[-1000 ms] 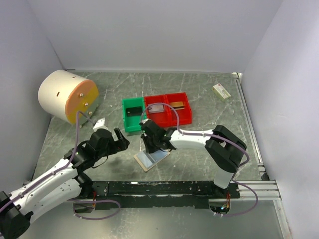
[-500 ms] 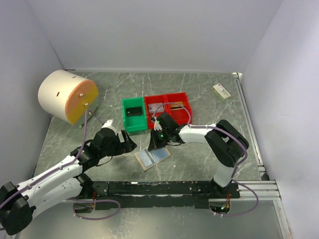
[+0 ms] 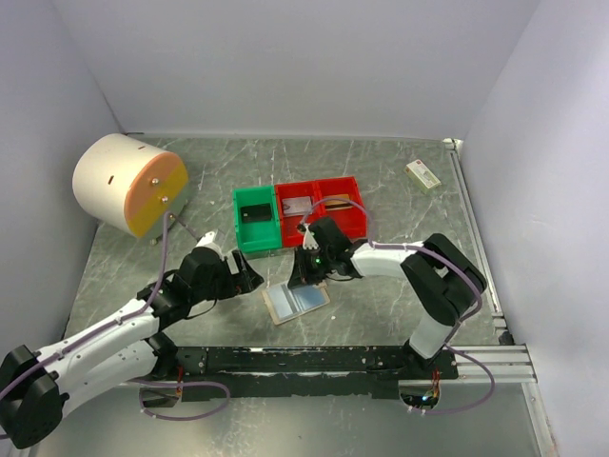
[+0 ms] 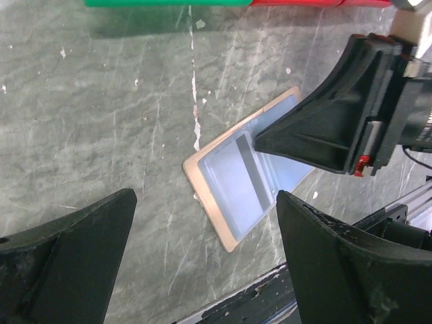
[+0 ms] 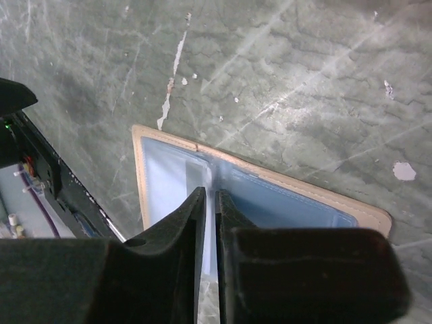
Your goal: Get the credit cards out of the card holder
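The card holder [image 3: 296,302] lies open and flat on the table, tan rim up and pale blue pockets showing [image 4: 229,182] [image 5: 169,182]. My right gripper [image 3: 303,281] [image 5: 211,194] is shut, its tips just over the holder's middle fold, with no card visible between them. My left gripper [image 3: 252,278] [image 4: 204,196] stands wide open just left of the holder and holds nothing. A dark credit card [image 3: 255,213] lies in the green bin. A silver-grey one [image 3: 298,205] and a gold one [image 3: 338,200] lie in the red bins.
The green bin [image 3: 240,228] and the red bins [image 3: 324,228] stand side by side behind the holder. A white drum with an orange face [image 3: 124,183] sits at the far left. A small white-and-green box [image 3: 422,173] lies at the far right. The black rail [image 3: 314,360] runs along the near edge.
My left gripper has moved right, closer to the holder. The right gripper rose off the holder, shifted right and came back over its fold. The holder has slid slightly right.
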Available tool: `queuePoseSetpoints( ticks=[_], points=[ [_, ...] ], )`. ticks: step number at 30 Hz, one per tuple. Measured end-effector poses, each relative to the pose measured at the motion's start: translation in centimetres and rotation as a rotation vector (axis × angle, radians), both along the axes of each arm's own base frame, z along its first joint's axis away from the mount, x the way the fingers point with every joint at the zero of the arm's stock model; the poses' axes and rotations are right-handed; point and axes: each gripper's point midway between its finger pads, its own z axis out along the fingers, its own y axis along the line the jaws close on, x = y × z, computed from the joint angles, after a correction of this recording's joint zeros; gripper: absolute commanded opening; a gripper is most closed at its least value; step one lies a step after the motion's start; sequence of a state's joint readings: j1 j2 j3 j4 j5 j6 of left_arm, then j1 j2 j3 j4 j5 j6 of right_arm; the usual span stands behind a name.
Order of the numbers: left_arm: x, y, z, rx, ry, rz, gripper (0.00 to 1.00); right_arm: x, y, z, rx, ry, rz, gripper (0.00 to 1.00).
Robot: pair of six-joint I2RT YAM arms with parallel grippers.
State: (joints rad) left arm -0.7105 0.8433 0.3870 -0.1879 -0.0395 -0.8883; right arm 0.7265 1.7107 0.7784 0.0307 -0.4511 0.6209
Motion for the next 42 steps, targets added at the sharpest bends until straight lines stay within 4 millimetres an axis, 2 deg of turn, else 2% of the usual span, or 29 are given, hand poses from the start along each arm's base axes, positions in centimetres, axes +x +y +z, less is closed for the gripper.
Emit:
queuePoseSetpoints(
  ticks=[2,6,13,20,25,29,36,42],
  points=[
    [-0.3,0.2,-0.3,-0.008,0.004,0.006,0.98,0.1,-0.2,0.3,-0.008,-0.021,0.005,0.29],
    [-0.6,0.4,-0.2,-0.032,0.002,0.021,1.00,0.3,-0.5,0.8,-0.067,-0.094,0.029,0.32],
    [-0.5,1.0,-0.4,-0.036,0.015,0.070,1.00,0.0,0.2,1.5,-0.199,-0.239,0.070,0.49],
    [-0.6,1.9,-1.3,0.003,0.042,0.111,0.99,0.3,-0.5,1.7,-0.296,-0.315,0.042,0.54],
    [-0.6,2.3,-1.3,0.010,0.041,0.130,0.99,0.5,-0.3,2.1,-0.316,-0.346,0.036,0.59],
    [-0.7,2.6,-1.5,0.021,0.046,0.139,0.99,0.2,-0.2,1.6,-0.335,-0.346,0.046,0.64],
    [-0.7,3.1,-1.6,0.037,0.051,0.163,0.99,-0.3,-0.3,1.2,-0.356,-0.343,0.061,0.65],
    [-0.5,3.5,-1.1,0.036,0.045,0.190,0.99,-0.2,0.3,1.6,-0.359,-0.353,0.065,0.66]
  ],
)
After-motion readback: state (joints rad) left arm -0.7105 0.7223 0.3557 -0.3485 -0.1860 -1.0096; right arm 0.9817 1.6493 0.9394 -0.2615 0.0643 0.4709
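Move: The open card holder lies right under the right hand's shut fingertips, its middle about 4 cm back and 1 cm below, straight in line sideways. From that hand the red box is about 18 cm ahead and 6 cm right, the green box some 16 cm ahead and 10 cm left, both about level in height. From the left hand the card holder's middle is roughly 10 cm right, 5 cm back and 7 cm down. Rising only 1.5 to 2 cm and otherwise nearly in place, the right hand frees its fingertips from the card holder's spine, opens them from shut to about two thirds, and rolls some 30 degrees so they point less to the left, more steeply down and slightly forward over the holder. The left hand, empty and wide open, draws about 3.5 cm left, away from the holder, sinking 1 cm and turning about 10 degrees counter-clockwise. ##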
